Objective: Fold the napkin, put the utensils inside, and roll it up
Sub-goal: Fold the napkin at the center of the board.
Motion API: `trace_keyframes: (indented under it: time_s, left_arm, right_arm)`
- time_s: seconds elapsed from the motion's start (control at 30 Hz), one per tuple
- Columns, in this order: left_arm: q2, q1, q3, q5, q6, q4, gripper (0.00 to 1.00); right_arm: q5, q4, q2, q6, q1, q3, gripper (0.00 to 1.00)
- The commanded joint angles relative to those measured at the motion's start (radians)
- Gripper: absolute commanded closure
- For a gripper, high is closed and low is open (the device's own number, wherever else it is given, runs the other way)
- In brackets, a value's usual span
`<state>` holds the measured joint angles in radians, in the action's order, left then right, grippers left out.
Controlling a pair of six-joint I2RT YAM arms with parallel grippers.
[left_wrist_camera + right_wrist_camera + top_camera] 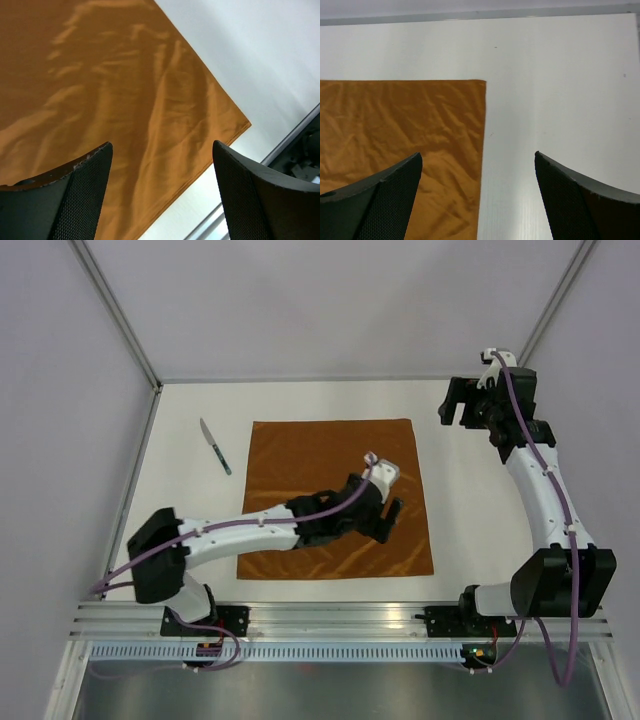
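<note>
The rust-orange napkin (300, 460) lies spread flat in the middle of the white table. The knife (215, 445), silver blade and dark handle, rests on the table to the left of the napkin's far left corner, apart from it. My left gripper (385, 515) hovers over the napkin's right half, open and holding nothing. In the left wrist view, wrinkled napkin (100, 90) fills the space under the left gripper (161, 145), with its corner to the right. My right gripper (465, 405) is raised beyond the far right corner, open. In the right wrist view, the right gripper (477, 154) frames the napkin (400, 130) edge.
Pale enclosure walls bound the table at the back and both sides. A metal rail (340, 620) carrying both arm bases runs along the near edge. Bare white table (480, 520) lies to the right of the napkin.
</note>
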<state>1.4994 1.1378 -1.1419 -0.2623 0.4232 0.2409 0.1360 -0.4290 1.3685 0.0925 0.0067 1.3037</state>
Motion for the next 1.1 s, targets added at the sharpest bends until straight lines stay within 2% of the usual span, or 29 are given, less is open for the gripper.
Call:
trace_keyframes:
  time_s: [0.0,0.13,0.27,0.43,0.6,1.07]
  left_arm:
    - [0.171,0.124,-0.123,-0.136,-0.105,-0.101,0.16]
    - [0.343,0.194,-0.209,-0.13,-0.146,-0.167,0.19]
    - [0.462,0.247,-0.292,-0.107,-0.164,-0.221,0.21]
    - [0.609,0.286,-0.383,-0.104,-0.156,-0.224,0.29]
    - [0.673,0.287,-0.417,-0.101,-0.136,-0.229,0.35]
    - [0.729,0.301,-0.404,-0.103,-0.103,-0.218,0.4]
  right_arm:
    - [0.08,-0.097,0.014,0.029,-0.074,0.063,0.02]
    - [0.116,-0.086,0.007,0.041,-0.145,0.052,0.03]
    - [0.111,-0.074,0.001,0.041,-0.154,0.029,0.03]
    - [0.108,-0.068,0.003,0.039,-0.168,0.012,0.03]
    - [0.111,-0.062,-0.002,0.035,-0.171,-0.001,0.04]
    - [0.117,-0.06,0.003,0.029,-0.178,-0.014,0.05]
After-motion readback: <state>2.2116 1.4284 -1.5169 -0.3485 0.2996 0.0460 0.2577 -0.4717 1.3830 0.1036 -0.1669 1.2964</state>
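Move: The napkin's near right corner is what my left hand goes for: about 16 cm to its right, 8 cm back and some 17 cm below. At the same depth, the napkin's middle is roughly 14 cm ahead and 8 cm to the left of that hand, while the metal rail runs about 7 cm behind the corner. From my raised right hand the corner lies some 29 cm back, 5 cm to the left and 26 cm down. I sweep my left hand right and down, drawing back about 8 cm, to the napkin's near right corner, then finish almost straight down, some 16 cm lower in all. The wrist turns about 15 degrees clockwise and the fingers narrow from wide to a bit over half open around the corner without shutting. My open right hand slides about 5 cm right, clear of the cloth. ##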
